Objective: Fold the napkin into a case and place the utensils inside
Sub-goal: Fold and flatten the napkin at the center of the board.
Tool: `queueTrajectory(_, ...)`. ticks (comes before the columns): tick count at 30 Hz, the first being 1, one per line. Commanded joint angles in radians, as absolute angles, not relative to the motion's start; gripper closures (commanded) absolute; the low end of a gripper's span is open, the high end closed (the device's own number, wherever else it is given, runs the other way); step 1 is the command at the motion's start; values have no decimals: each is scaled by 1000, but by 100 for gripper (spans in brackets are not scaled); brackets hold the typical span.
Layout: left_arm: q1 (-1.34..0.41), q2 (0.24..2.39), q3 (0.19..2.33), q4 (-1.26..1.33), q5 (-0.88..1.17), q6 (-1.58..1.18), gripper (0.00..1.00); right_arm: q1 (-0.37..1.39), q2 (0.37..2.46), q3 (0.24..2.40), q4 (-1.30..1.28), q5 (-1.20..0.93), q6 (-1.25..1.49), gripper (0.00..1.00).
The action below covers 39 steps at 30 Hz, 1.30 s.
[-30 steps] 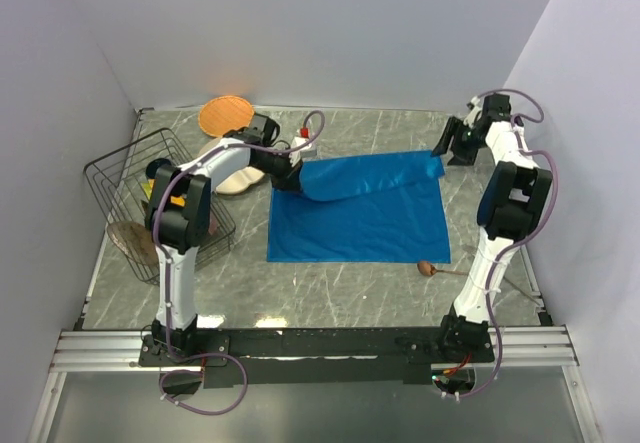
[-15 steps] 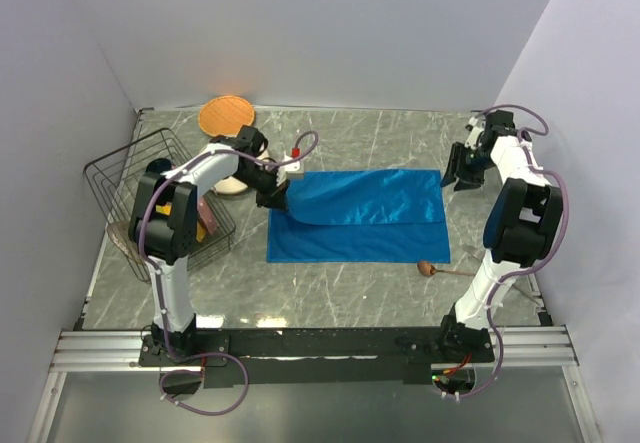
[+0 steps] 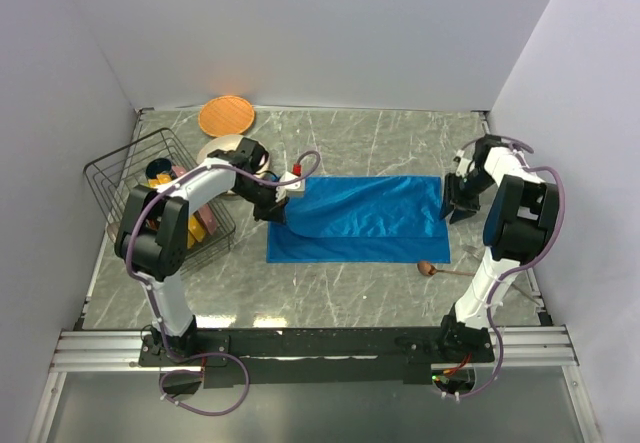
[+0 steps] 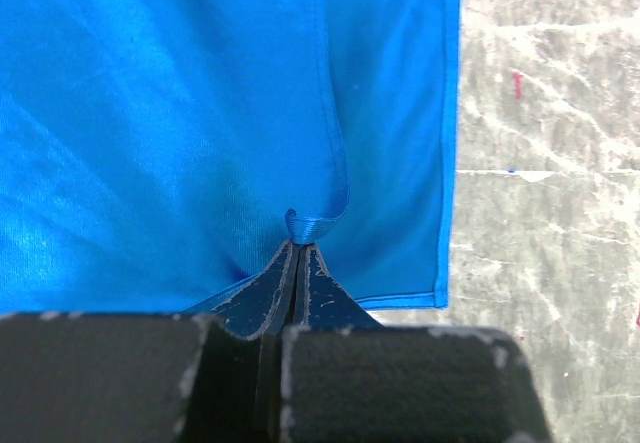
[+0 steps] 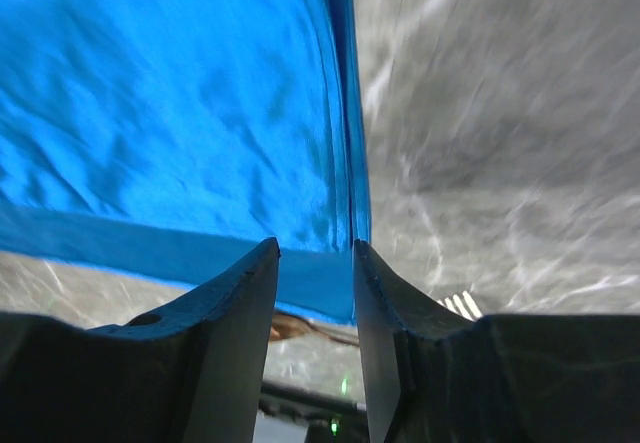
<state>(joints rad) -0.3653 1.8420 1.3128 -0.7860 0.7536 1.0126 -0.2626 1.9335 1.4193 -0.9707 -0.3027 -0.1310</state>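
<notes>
The bright blue napkin (image 3: 360, 225) lies on the marble table, its far part folded toward the near side over the rest. My left gripper (image 3: 276, 213) is shut on a pinch of the upper layer's left edge (image 4: 310, 227), fingertips pressed together (image 4: 298, 249). At the napkin's right edge (image 5: 345, 163), my right gripper (image 3: 452, 203) stands open just above the cloth; nothing lies between its fingertips (image 5: 314, 255). A brown wooden spoon (image 3: 428, 268) rests just off the napkin's near right corner and shows in the right wrist view (image 5: 285, 325). Fork tines (image 5: 460, 305) peek out beside the right finger.
A black wire basket (image 3: 125, 168) holding several flat items stands at the left. An orange plate (image 3: 225, 115) lies at the back left, with a white plate (image 3: 220, 150) under my left arm. Grey walls enclose the table on three sides.
The left gripper has dragged the napkin's far edge toward the near side, laying the flap lower. The right gripper has come nearer along the right edge, and its jaws have narrowed.
</notes>
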Motion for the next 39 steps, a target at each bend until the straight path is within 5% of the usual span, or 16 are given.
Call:
queueTrajectory(1, -385, 1783, 1290, -776, 773, 1068, 99, -268, 1870, 1365, -1008, -291, -166, 55)
queueTrajectory(21, -397, 1759, 1239, -753, 773, 1057, 99, -259, 1893, 1261, -907, -250, -92, 57)
queueTrajectory(26, -399, 1755, 1233, -738, 769, 1046, 98, -258, 1890, 1261, -903, -258, -89, 69)
queueTrajectory(29, -399, 1749, 1223, -733, 764, 1046, 92, -256, 1887, 1261, -910, -261, -95, 80)
queueTrajectory(35, -387, 1692, 1183, -749, 733, 1057, 63, -258, 1875, 1255, -930, -264, -104, 98)
queueTrajectory(39, -362, 1635, 1158, -732, 723, 1032, 55, -258, 1847, 1246, -943, -264, -110, 100)
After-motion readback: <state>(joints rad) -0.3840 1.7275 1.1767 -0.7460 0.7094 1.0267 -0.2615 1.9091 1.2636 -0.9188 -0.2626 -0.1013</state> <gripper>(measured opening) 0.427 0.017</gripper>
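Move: The left hand still holds the flap's near-left corner, to be laid about 2 cm back and 1 cm below it; the lower napkin layer's corner is some 6 cm back and 2 cm left. The right hand's aim, the flap's near-right corner, lies about 4 cm back, level sideways and 3 cm below. From the right hand, the spoon bowl is 12 cm back, 5 cm left; the fork tines 8 cm back, 5 cm right. Right hand comes about 4 cm back and down, pinching the flap's near-right corner; left eases back and opens. ##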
